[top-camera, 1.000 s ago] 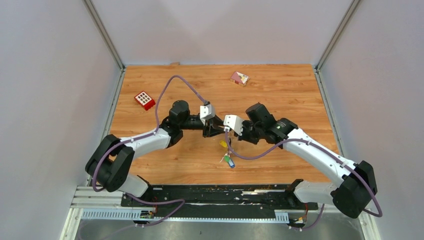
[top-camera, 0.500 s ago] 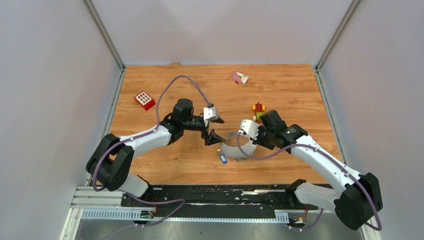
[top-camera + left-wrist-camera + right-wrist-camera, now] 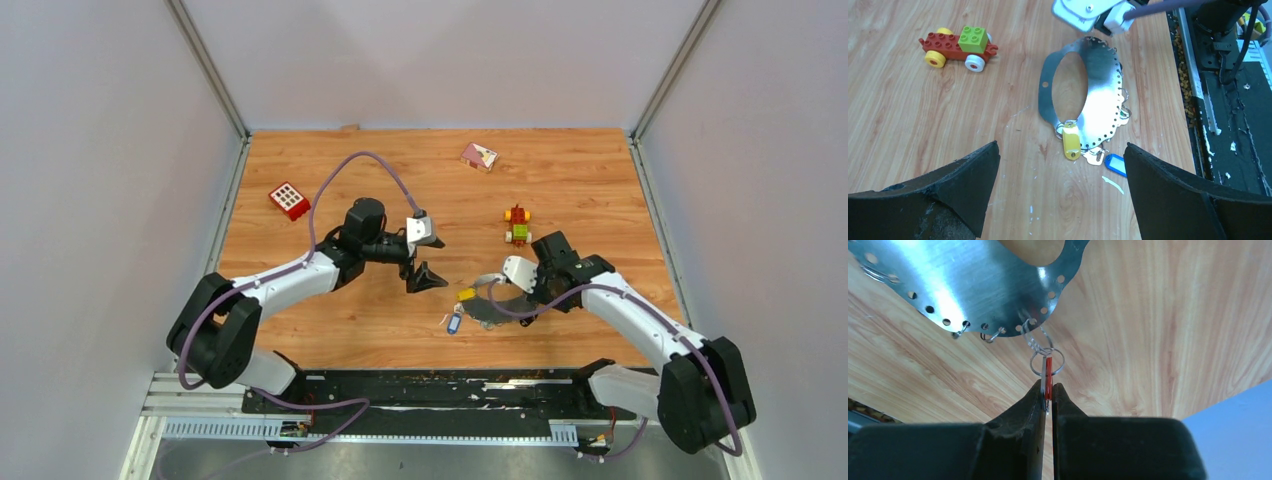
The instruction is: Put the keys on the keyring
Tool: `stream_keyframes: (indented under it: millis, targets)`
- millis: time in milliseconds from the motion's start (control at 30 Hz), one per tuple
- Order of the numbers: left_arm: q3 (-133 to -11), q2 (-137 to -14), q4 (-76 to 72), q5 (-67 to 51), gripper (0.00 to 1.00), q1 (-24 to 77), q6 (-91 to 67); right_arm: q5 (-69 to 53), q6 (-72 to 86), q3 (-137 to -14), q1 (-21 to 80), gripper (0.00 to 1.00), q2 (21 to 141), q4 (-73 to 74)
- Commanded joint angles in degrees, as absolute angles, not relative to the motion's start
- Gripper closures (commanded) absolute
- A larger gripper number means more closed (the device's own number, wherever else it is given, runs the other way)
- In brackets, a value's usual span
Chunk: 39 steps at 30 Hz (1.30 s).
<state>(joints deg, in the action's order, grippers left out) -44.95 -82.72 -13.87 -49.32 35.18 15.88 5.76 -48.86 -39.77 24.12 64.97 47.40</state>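
Observation:
The keyring [image 3: 1100, 85], a silvery plate loop with holes along its edge, leans on the wooden table at centre, also seen as the keyring [image 3: 488, 306] from above. A yellow-tagged key [image 3: 1071, 141], a bare silver key [image 3: 1094, 157] and a blue-tagged key [image 3: 1115, 164] hang from its left end. My right gripper [image 3: 1048, 386] is shut on a red-tagged key [image 3: 1049, 371], which a small wire ring links to the keyring [image 3: 968, 285]. From above, the right gripper [image 3: 517, 300] sits at the loop's right side. My left gripper [image 3: 1061, 145] stands wide open, to the loop's left, holding nothing.
A toy brick car [image 3: 517, 226] stands just behind the right arm. A red block with white squares [image 3: 289, 200] lies at the left, a pink card [image 3: 479, 156] at the back. The black base rail [image 3: 1228, 100] runs along the near edge.
My left gripper opened and let go. The right gripper carried the keyring right and down to the table, uncovering the toy car.

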Motion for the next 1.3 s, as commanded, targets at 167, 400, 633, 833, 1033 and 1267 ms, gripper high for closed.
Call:
stream_keyframes:
  millis: [167, 400, 633, 833, 1033, 1267]
  targets:
    - [-47.7, -78.0, -7.9, -48.6, 0.0, 35.4, 21.0, 13.6, -53.4, -36.5, 22.6, 0.98, 72.9, 41.2]
    - [-48.3, -77.0, -5.2, -47.7, 0.0, 35.3, 23.3, 16.4, -55.3, -38.1, 21.4, 0.95, 76.3, 41.3]
    - [-48.3, -75.4, -3.2, -44.5, 0.0, 35.4, 24.7, 18.3, -56.2, -41.0, 19.3, 0.9, 82.4, 39.5]
    - [-47.6, -72.8, -0.7, -43.3, 0.0, 35.4, 27.3, 17.9, -56.0, -44.5, 18.1, 0.74, 86.9, 39.3]
    - [-46.5, -69.8, 1.9, -41.6, 0.0, 35.3, 30.0, 17.7, -55.8, -47.5, 16.5, 0.6, 89.1, 39.4]
    - [-45.3, -67.5, 2.4, -35.2, 0.0, 35.3, 29.5, 17.6, -56.4, -50.6, 14.3, 0.39, 89.2, 40.6]
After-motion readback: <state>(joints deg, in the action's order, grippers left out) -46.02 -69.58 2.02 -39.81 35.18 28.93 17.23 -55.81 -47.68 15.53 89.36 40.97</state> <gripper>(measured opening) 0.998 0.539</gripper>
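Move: Set the red key tag, still pinched in the right fingers, on bare table about 4 cm to that hand's right, 1 cm ahead and 5 cm below. The metal plate hanging from its ring has its middle some 8 cm left and 2 cm back, the black tag roughly 7 cm back and 3 cm left, the toy car about 12 cm ahead and 5 cm left. From the empty left hand that spot is around 24 cm right, 5 cm back and 14 cm below. Lower the right hand about 4 cm while carrying the red tag some 5 cm right to the table, tipping the fingertips about 15 degrees to the right. Then open the fingers about halfway to let go and slide about 5 cm forward, low over the table, off the tag. Meanwhile ease the wide-open left gripper left and up, roughly 3 cm each, rolling it slightly. ##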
